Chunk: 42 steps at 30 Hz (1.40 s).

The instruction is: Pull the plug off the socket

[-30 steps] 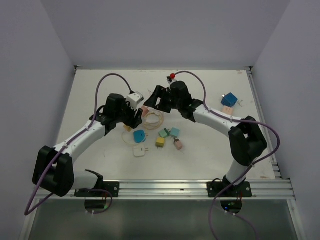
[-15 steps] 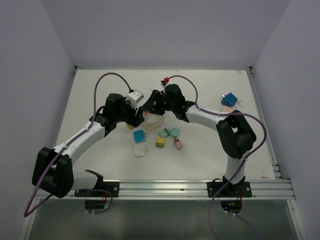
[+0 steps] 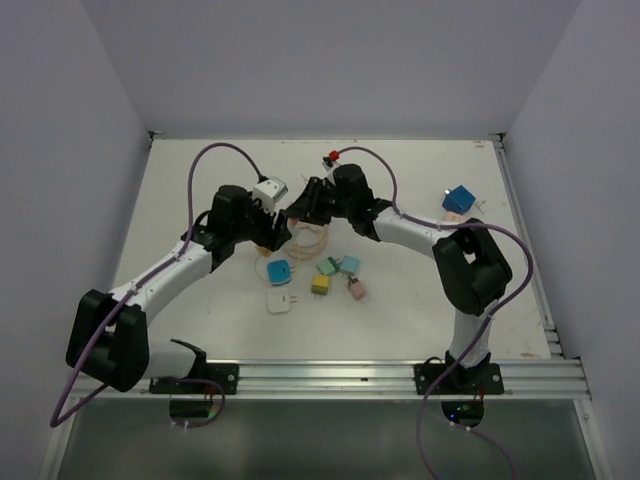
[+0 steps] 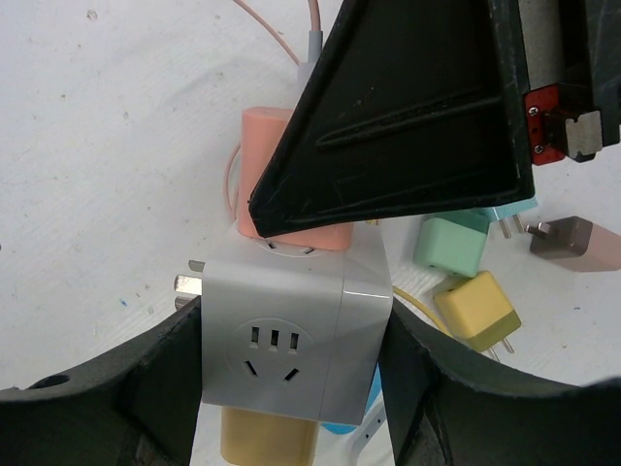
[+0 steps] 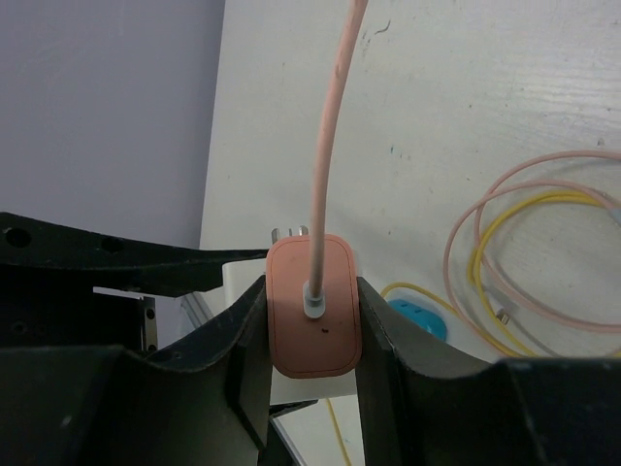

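A grey cube socket (image 4: 291, 335) sits gripped between the two fingers of my left gripper (image 4: 291, 374), a little above the table. A pink plug (image 4: 264, 160) is seated in the socket's far face, and a yellow plug (image 4: 267, 439) sits in its near face. My right gripper (image 5: 312, 325) is shut on the pink plug (image 5: 312, 306), one finger on each of its sides. The plug's pink cable (image 5: 335, 116) runs away up the view. In the top view the left gripper (image 3: 268, 232) and right gripper (image 3: 300, 207) meet at mid-table.
Loose plugs lie just in front of the grippers: blue (image 3: 279, 269), white (image 3: 280, 301), yellow (image 3: 321, 284), green (image 3: 328, 267), teal (image 3: 349, 263). Coiled pink and yellow cables (image 3: 312, 238) lie under the grippers. A blue cube (image 3: 459, 198) stands at the right.
My right gripper has moved left up to the socket and closed its fingers on the pink plug. The left gripper has kept its hold and place.
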{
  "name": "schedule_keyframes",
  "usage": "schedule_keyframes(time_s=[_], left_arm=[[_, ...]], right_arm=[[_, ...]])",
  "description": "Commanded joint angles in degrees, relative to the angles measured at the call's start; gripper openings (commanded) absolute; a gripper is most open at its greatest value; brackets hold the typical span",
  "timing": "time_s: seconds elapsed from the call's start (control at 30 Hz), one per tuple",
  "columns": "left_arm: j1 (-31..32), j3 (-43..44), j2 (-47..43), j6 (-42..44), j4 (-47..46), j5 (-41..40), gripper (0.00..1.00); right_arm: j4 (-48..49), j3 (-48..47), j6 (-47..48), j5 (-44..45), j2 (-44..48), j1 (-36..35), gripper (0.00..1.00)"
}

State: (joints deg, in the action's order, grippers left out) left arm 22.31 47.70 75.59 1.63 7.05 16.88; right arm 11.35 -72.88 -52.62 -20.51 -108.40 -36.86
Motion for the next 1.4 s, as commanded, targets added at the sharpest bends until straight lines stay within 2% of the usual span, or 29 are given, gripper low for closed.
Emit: schedule_keyframes(time_s=[0.0,0.2,0.5,0.67,0.87,1.27,1.37], left_arm=[[0.6,1.8,1.0,-0.5,-2.8,0.6,0.00],[1.8,3.2,3.7,0.0,0.2,0.4,0.00],[3.4,5.2,7.0,0.5,4.8,-6.1,0.00],[3.6,5.7,6.2,0.0,5.6,-10.5,0.00],[3.6,5.5,5.5,-0.2,5.8,-12.0,0.00],[3.6,6.6,6.6,-1.0,7.7,-12.1,0.00],[3.6,6.4,4.4,-1.1,7.5,-11.6,0.00]], right_arm=[[3.3,-5.0,0.3,-0.8,1.6,3.4,0.00],[3.1,-9.8,2.1,0.1,2.6,8.6,0.00],[-0.8,-18.3,6.7,1.0,3.2,12.5,0.00],[-3.1,-19.5,8.8,1.3,4.1,13.7,0.00],[-6.4,-21.8,11.5,1.8,5.7,15.9,0.00],[-5.8,-22.5,12.1,3.9,8.5,21.3,0.00],[-6.2,-23.4,12.3,2.9,8.6,21.8,0.00]])
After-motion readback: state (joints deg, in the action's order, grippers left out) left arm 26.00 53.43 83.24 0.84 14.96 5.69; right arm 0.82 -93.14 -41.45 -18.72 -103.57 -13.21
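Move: The pink plug, already gripped by the right hand and seated in the white socket, sits about 3 cm ahead, 4 cm right and 3 cm above the left hand, which holds the socket. From the right hand, the socket is thus some 3 cm back, 4 cm left and 3 cm lower; the cable coil lies on the table 2 cm ahead, 3 cm right and about 15 cm below, the blue plug 7 cm back, 4 cm left, 14 cm down. The pink plug is pulled up, forward and to the right out of the socket by the right hand, its grip kept. The left hand keeps hold of the socket and is carried along about 8 cm; then the right hand shoots off to the right, forward and up, some 30 cm in all, tilting up and turning clockwise, while the left swings back and ends 3 cm lower. ##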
